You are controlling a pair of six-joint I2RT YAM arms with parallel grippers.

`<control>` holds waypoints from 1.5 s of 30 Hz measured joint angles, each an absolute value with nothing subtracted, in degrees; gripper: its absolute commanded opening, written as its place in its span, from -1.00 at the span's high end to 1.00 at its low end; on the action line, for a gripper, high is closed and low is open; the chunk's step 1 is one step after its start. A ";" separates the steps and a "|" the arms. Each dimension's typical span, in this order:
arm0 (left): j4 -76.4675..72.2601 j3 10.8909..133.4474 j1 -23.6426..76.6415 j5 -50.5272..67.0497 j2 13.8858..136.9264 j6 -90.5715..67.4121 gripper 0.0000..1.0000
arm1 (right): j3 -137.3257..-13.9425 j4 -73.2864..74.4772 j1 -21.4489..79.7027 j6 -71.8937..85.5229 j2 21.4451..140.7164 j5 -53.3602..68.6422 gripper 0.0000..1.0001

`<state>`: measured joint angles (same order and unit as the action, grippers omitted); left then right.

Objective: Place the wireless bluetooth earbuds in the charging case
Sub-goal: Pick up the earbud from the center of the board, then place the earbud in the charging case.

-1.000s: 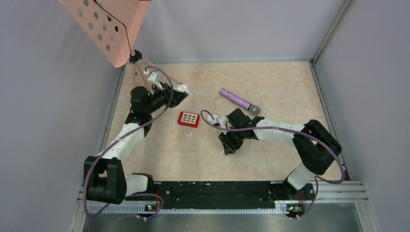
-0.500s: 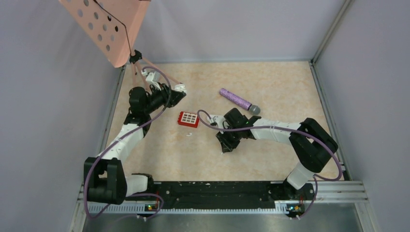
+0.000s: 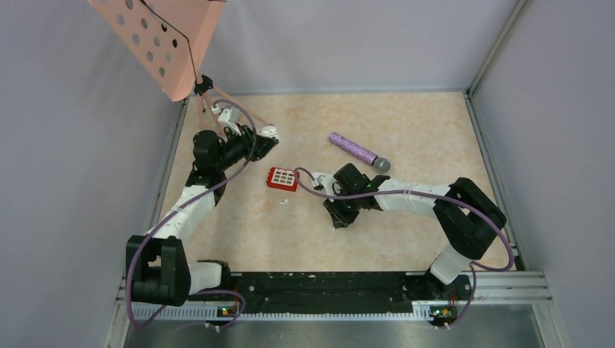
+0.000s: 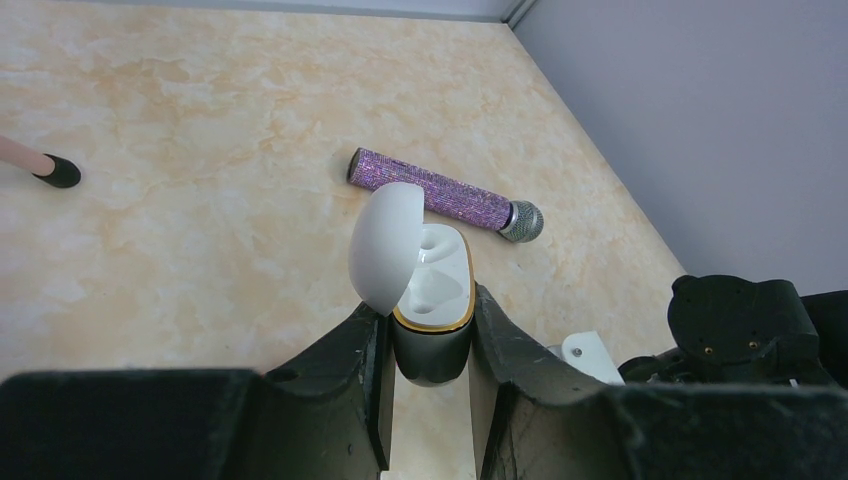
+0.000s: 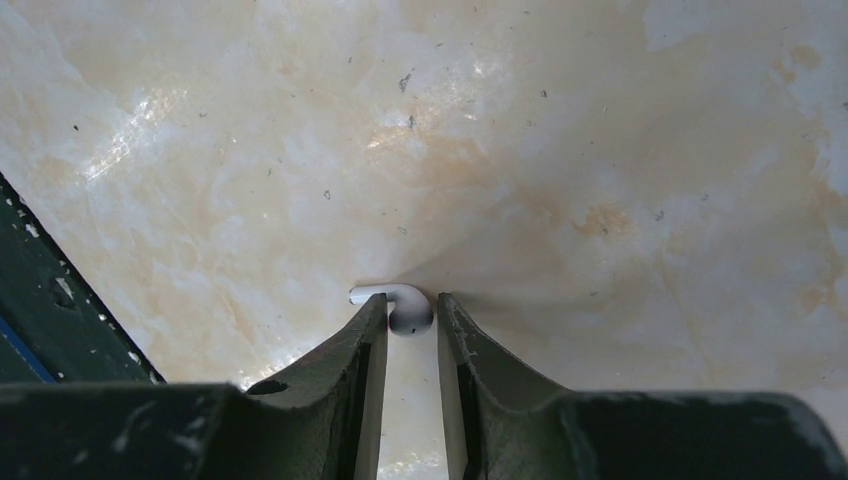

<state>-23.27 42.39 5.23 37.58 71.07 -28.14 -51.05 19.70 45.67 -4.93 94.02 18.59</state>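
My left gripper (image 4: 428, 312) is shut on the dark, gold-rimmed charging case (image 4: 432, 345), held up near the back left (image 3: 268, 133). Its white lid (image 4: 385, 245) is hinged open and the white wells inside show no buds. My right gripper (image 5: 411, 302) is down on the table at the middle (image 3: 339, 220). One white earbud (image 5: 410, 318) lies between its fingertips, stem pointing left. The left fingertip touches the bud and a thin gap remains on the right side. A second small white earbud (image 3: 284, 201) lies on the table below the red box.
A purple glitter microphone (image 3: 359, 151) lies behind the right gripper. A red box with a white grid (image 3: 283, 178) sits between the arms. A pink perforated stand (image 3: 163, 43) rises at the back left, one of its feet (image 4: 60, 172) on the table. Grey walls enclose the table.
The right jaws have narrowed around the white earbud, and the right arm has crept slightly left. The left gripper still holds the case in much the same spot.
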 measured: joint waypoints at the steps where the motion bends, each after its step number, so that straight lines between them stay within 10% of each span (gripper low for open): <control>1: -23.29 42.39 5.23 37.58 71.11 -28.14 1.00 | -51.03 19.66 45.93 -4.97 93.97 18.20 0.59; 7: -23.24 42.39 5.19 37.58 72.05 -28.12 1.00 | -50.98 19.40 47.53 -5.34 93.78 16.40 1.00; 26: -25.28 55.37 14.66 44.93 83.66 -29.12 1.00 | -63.31 2.96 48.66 -29.69 70.43 -7.64 1.00; 45: -36.60 55.64 20.08 51.94 79.57 -22.55 1.00 | -65.34 -14.41 55.40 -52.95 74.04 -10.94 1.00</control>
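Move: The white earbud lies on the table right between the right hand's barely open fingertips, about 1 cm below the hand point. From that hand, the open white case in the left fingers is some 18 cm ahead, 17 cm left and 22 cm up; the red keypad is about 14 cm ahead and 15 cm left, and a second small earbud about 8 cm ahead and 14 cm left. From the left hand, the earbud to be picked up is roughly 17 cm back, 18 cm right and 23 cm below. The earbud is pinched as the right fingers close, then lifted about 37 cm while going some 11 cm forward and a little left to the open case, the wrist swinging nearly 90 degrees from pointing down to pointing forward-left. The left hand, still holding the case, dips slightly, then goes about 12 cm right, rising and drawing back a little, turning clockwise and tipping its fingers up. ##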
